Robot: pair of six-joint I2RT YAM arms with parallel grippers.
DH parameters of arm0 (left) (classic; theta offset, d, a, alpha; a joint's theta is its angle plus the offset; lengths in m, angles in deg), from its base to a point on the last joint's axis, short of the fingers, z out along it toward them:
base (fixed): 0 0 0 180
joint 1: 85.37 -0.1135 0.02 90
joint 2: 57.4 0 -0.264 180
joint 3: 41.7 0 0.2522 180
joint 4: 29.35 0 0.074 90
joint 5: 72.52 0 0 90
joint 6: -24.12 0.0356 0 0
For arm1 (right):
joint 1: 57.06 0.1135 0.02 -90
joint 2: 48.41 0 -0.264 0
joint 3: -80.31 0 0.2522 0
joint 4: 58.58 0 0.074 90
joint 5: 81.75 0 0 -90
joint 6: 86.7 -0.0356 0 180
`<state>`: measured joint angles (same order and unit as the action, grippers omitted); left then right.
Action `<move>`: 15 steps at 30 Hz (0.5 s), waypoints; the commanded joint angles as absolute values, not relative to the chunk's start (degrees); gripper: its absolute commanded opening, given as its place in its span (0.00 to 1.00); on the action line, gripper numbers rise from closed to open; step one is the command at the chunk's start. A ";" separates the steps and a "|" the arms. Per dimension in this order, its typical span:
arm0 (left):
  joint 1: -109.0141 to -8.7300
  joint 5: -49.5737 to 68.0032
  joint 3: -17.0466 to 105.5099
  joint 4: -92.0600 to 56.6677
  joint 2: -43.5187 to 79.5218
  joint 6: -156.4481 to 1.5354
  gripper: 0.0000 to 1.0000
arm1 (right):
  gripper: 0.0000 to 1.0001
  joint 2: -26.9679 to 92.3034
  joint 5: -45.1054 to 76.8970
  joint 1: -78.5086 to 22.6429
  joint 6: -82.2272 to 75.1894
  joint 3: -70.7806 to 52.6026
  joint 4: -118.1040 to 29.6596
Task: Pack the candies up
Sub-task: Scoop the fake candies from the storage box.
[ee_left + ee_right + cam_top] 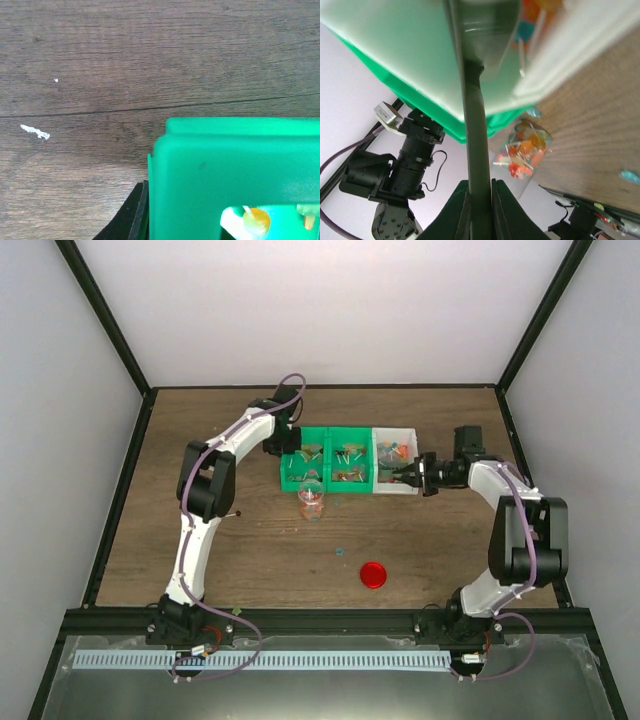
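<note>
The candies point(349, 461) lie in a row of three bins: two green bins point(291, 483) and a white bin point(397, 490). More candies fill a small clear jar point(312, 502) just in front of the bins, also seen in the right wrist view point(524, 150). My left gripper point(284, 448) is shut on the left wall of the green bin point(210, 170); one black finger point(131, 216) shows beside that wall. My right gripper point(480, 200) is shut on the handle of a grey-green scoop, which I see between the fingers.
A round red lid point(374, 574) lies on the wooden table, nearer the arm bases. A loose blue candy point(340, 551) sits between the jar and the lid. Black frame rails and white walls border the table on three sides.
</note>
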<state>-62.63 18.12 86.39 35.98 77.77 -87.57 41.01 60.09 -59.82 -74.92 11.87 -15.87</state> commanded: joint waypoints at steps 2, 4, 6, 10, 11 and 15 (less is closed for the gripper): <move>-62.79 11.20 84.75 32.99 80.70 -86.44 0.04 | 0.01 52.09 54.87 -60.83 -79.49 11.69 -23.69; -62.79 11.04 84.79 33.35 81.22 -85.93 0.04 | 0.01 56.00 55.78 -60.82 -78.24 10.19 -27.89; -62.78 11.06 84.83 33.61 81.60 -85.46 0.04 | 0.01 59.05 55.67 -60.79 -74.86 7.77 -29.33; -62.78 11.18 85.20 33.95 82.18 -85.48 0.04 | 0.01 62.93 55.95 -60.84 -64.88 4.24 -33.59; -62.85 11.29 85.28 33.97 82.17 -85.85 0.04 | 0.01 63.21 55.88 -60.84 -62.73 4.09 -33.88; -63.03 12.28 86.44 34.44 82.50 -88.10 0.04 | 0.01 61.20 57.97 -60.82 -57.82 7.22 -36.97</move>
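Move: The candies in the white compartment lie about 6 cm ahead of the right hand, 3 cm to its left and 10 cm below it. From the right hand, the middle green compartment is roughly 4 cm ahead and 11 cm left, and the candy-filled jar some 19 cm left and 6 cm back. From the left gripper, already on the tray's far left corner, the white compartment's candies are about 22 cm right and 5 cm back. Drive the right hand about 8 cm forward while sinking some 3 cm, running the held scoop into the white compartment and pushing its end of the tray forward. Tip the fingers up some 20 degrees with a slight counter-clockwise turn, grip kept shut on the handle. Keep the left gripper pinching the tray corner, letting it ease about 1 cm left and turn slightly counter-clockwise. ##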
